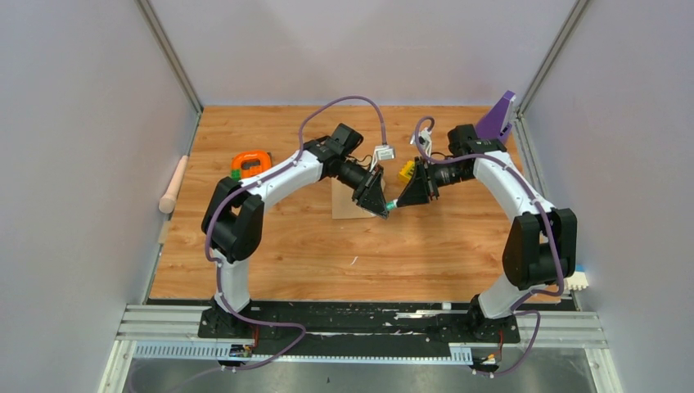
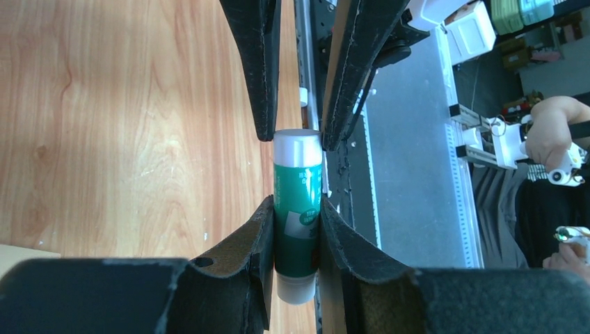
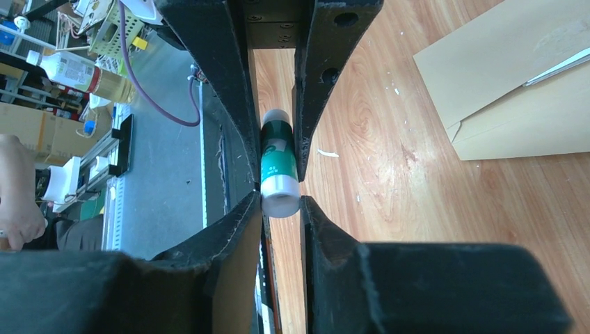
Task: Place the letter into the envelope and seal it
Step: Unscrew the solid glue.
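Observation:
A green glue stick point(image 1: 392, 205) with a white cap is held level between my two grippers above the table. My left gripper point(image 2: 296, 209) is shut on its green body point(image 2: 298, 202). My right gripper point(image 3: 280, 202) is shut on its white cap end point(image 3: 280, 195). The tan envelope point(image 3: 515, 83) lies flat on the wood, and a thin white edge of the letter point(image 3: 556, 67) shows at its opening. In the top view the envelope point(image 1: 345, 205) lies under the left arm's wrist, partly hidden.
An orange and green object point(image 1: 250, 163) lies at the back left. A yellow piece point(image 1: 406, 171) sits behind the right gripper. A purple piece point(image 1: 497, 117) stands at the back right corner. A cream roller point(image 1: 173, 184) lies off the table's left edge.

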Robot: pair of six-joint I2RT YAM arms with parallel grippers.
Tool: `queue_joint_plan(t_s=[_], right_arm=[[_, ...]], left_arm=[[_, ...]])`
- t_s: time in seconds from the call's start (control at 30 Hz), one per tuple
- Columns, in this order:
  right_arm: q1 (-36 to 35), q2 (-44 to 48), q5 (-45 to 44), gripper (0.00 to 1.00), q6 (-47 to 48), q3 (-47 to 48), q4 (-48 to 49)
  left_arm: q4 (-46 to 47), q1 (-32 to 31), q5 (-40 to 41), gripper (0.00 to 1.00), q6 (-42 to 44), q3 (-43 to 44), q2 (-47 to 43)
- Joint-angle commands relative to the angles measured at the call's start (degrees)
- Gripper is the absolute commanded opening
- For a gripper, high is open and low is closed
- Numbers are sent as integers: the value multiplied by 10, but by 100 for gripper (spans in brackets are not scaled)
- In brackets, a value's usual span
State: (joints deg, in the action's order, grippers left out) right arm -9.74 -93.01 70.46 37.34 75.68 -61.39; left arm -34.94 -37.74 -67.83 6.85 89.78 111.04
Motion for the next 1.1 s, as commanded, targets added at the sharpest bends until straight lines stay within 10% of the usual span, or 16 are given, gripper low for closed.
queue_joint_plan(t_s=[0.0,0.7,0.9,1.07], right_arm=[[-3,-13,22,23,-1,7,7],[5,-202,79,19,-220,103,-5],[7,-181,63,49,-212,97,3],[41,-133,69,66,-121,74,-12]], left_arm=[[-9,1,23,4,12,34,-3],[100,-58,396,2,90,-71,-129],[103,-78,427,1,96,-75,-131],[61,-60,283,0,78,-50,-110]])
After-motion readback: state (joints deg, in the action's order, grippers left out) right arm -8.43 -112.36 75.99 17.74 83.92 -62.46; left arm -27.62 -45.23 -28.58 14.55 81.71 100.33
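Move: My left hand already holds the solid glue between its fingertips. The glue's cap lies about 4 cm to the right of that hand and 2 cm ahead, between my right fingertips, which are almost shut on it. From my right hand the envelope lies on the table some 9 cm ahead and 9 cm left, the yellow block roughly 17 cm ahead and 9 cm right, both about 18 cm below. I close my right fingers the last bit onto the cap and carry the glue with both hands together, about 4 cm forward and 3 cm down. As we go, I counter-twist, rolling my right hand's top forward some 30 degrees and my left hand's top back about as much. My left fingers keep their hold; finally my right fingers open wide and let go of the cap. ##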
